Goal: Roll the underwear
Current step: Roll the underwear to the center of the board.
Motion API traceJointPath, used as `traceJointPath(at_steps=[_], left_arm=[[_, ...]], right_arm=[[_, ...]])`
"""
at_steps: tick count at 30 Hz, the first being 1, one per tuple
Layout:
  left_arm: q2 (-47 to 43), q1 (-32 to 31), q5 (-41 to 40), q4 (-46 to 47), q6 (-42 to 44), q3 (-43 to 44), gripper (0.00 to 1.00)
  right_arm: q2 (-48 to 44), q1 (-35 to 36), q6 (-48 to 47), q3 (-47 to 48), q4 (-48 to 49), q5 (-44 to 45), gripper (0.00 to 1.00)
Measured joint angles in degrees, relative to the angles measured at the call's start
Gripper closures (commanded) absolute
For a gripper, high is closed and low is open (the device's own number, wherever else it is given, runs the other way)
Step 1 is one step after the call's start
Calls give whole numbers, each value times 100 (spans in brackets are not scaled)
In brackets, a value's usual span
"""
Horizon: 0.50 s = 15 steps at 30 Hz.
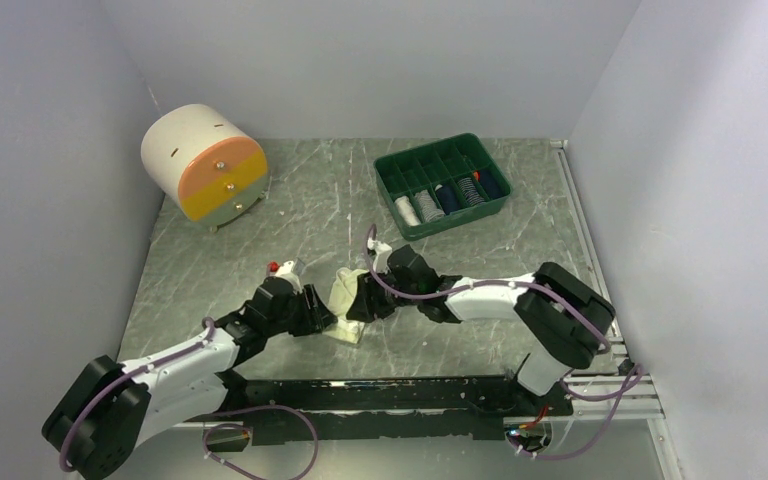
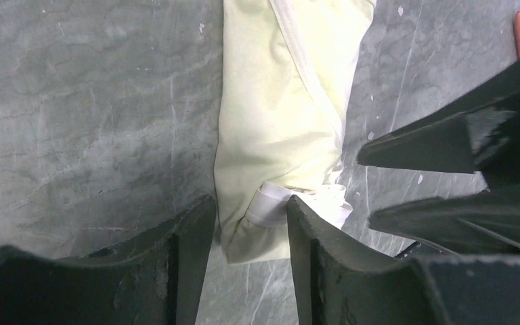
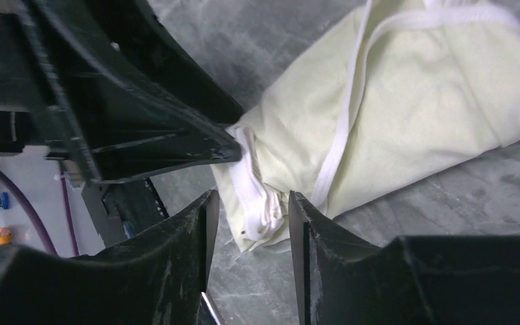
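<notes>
The cream-white underwear (image 1: 344, 297) lies folded into a long narrow strip on the grey table, between my two grippers. In the left wrist view its near end (image 2: 271, 135), with a white band, sits between my left gripper's (image 2: 250, 210) open fingertips, one at the cloth's left edge, the other over the cloth. My right gripper (image 3: 250, 200) is open too. The bunched white band end of the underwear (image 3: 379, 101) lies between its tips, with a gap on the left side. Both grippers meet at the same end, their fingers almost touching. No white-and-pink garment is in view.
A green divided tray (image 1: 384, 182) with thread spools stands at the back right. A round white, orange and yellow drawer box (image 1: 205, 160) stands at the back left. A small red-and-white piece (image 1: 282, 267) is mounted on top of the left gripper (image 1: 318, 310). Grey walls close three sides.
</notes>
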Motion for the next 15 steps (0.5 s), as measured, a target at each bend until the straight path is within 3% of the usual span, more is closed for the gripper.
traceJointPath(at_steps=[5,7,8,9,12,15], left_arm=[[210,0,26,210,-2,2,51],[284,0,44,282,-2,13,51],[308,0,48,302,-4,20,51],[328,0,52,315,-2,26,51],[372,0,66,337,-2,46,51],[407,0,76,332,-2,68,51]], right_arm=[[-551,-2,-210,-13,-70,323,46],[-973,59,-411,-245,175,608,22],[-1268,116,-542,-483,439,809,5],[-1578,181,-643,-772,728,992,1],[-2197,330,-634,-1543,1528,1692,0],[-2129,138,-691,-1764,1725,1996,0]])
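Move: The right hand, already free of the cloth, has the middle of the folded underwear about 2 cm ahead, 1 cm to its left and some 4 cm below. The green tray stands some 27 cm ahead of that hand and 18 cm to its right, 1 cm lower. From the left hand, whose fingertips are at the near end of the underwear, its middle lies about 4 cm ahead, 4 cm to the right and 1 cm down. The left fingertips stay on the underwear's near end, half open and barely shifting, while the right hand lifts clear of it, rising nearly 8 cm. It then swings about 5 cm to the right and a little forward, sinking slightly at the end. Its half-open fingers spread fully and the wrist rolls some 30 degrees. ##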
